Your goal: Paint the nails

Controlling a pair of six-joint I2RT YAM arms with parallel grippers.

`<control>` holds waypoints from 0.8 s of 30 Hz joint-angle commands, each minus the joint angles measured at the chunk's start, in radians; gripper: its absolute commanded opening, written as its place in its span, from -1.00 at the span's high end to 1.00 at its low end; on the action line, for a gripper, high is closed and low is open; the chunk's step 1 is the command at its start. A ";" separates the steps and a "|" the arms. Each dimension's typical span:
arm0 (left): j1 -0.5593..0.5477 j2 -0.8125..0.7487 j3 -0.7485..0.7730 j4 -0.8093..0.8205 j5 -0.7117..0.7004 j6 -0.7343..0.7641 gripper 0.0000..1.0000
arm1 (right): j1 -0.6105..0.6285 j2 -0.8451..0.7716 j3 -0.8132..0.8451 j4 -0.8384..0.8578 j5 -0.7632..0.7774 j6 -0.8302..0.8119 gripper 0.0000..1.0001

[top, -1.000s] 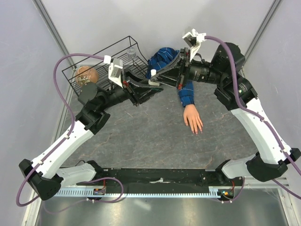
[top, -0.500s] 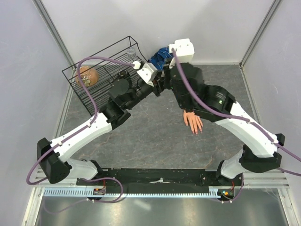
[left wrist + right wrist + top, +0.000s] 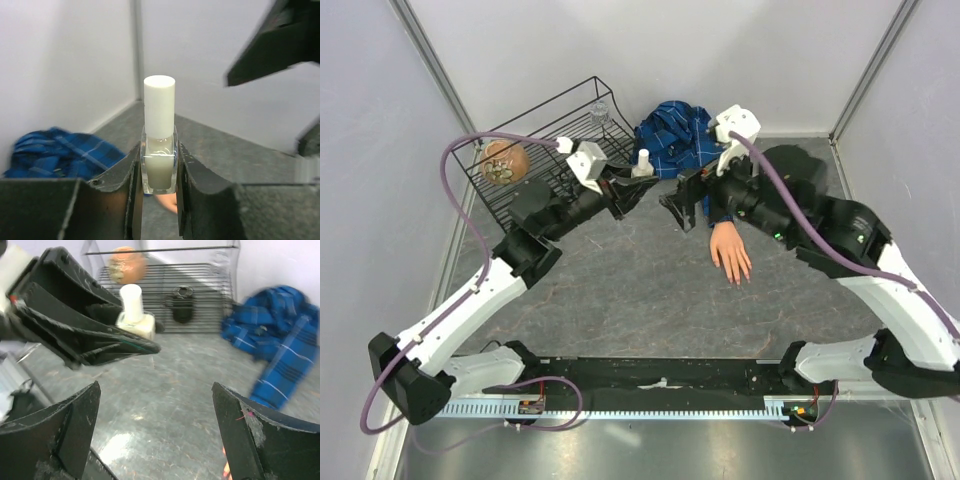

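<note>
My left gripper (image 3: 632,188) is shut on a small clear bottle (image 3: 159,160) of pale liquid and holds it upright, white cap (image 3: 159,105) on. The bottle also shows in the top view (image 3: 643,162) and the right wrist view (image 3: 134,312). My right gripper (image 3: 682,210) is open and empty, a little to the right of the bottle and facing it; its jaws stand wide apart (image 3: 155,430). The flesh-coloured mannequin hand (image 3: 729,248) lies flat on the table right of both grippers, in a blue plaid sleeve (image 3: 672,135). Its nails (image 3: 739,279) point toward the near edge.
A black wire basket (image 3: 545,128) stands at the back left, behind my left arm. It holds a brownish ball (image 3: 503,160), a small glass (image 3: 601,110) and a dark object (image 3: 182,310). Grey walls close in the back and both sides.
Both arms have swung about. My right gripper, close over the bottle before, now stands apart from it to the right, open. My left gripper still holds the bottle.
</note>
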State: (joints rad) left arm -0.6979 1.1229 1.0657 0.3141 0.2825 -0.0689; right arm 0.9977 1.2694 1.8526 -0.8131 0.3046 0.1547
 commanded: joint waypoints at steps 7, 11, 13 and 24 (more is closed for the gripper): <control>0.143 0.086 0.085 0.323 0.868 -0.719 0.96 | -0.375 0.061 0.037 0.174 -1.180 0.051 -0.96; 0.143 0.097 0.076 0.515 0.888 -0.874 0.97 | -0.409 0.058 -0.027 0.327 -1.289 0.152 -0.90; 0.143 0.107 0.076 0.563 0.891 -0.939 0.96 | -0.419 0.056 -0.077 0.452 -1.340 0.251 -0.74; 0.143 0.110 0.068 0.579 0.883 -0.930 0.96 | -0.418 0.062 -0.154 0.673 -1.326 0.402 0.01</control>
State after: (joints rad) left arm -0.5575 1.2335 1.1194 0.8337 1.1549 -0.9501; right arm 0.5804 1.3376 1.7096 -0.2840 -0.9916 0.4911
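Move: My left hand already grips the polish bottle upright, its white cap about 3 cm above the hand point. From my empty, wide-open right hand, that cap is roughly 6 cm ahead, 7 cm to the left and 3 cm higher; so the right fingers are some 6 cm back and 7 cm to the right of my left hand, about level. The dummy hand lies roughly 12 cm ahead of my right hand, 13 cm to its right and 40 cm below. I draw the bottle about 12 cm back towards my base and a little up with my left hand, swinging it some 50 degrees clockwise and keeping its grip. My right hand eases left, back and up, turning counter-clockwise by a similar amount until its fingers point left at the cap, tilting too, then closes them to about half open around the cap without a clear pinch. ##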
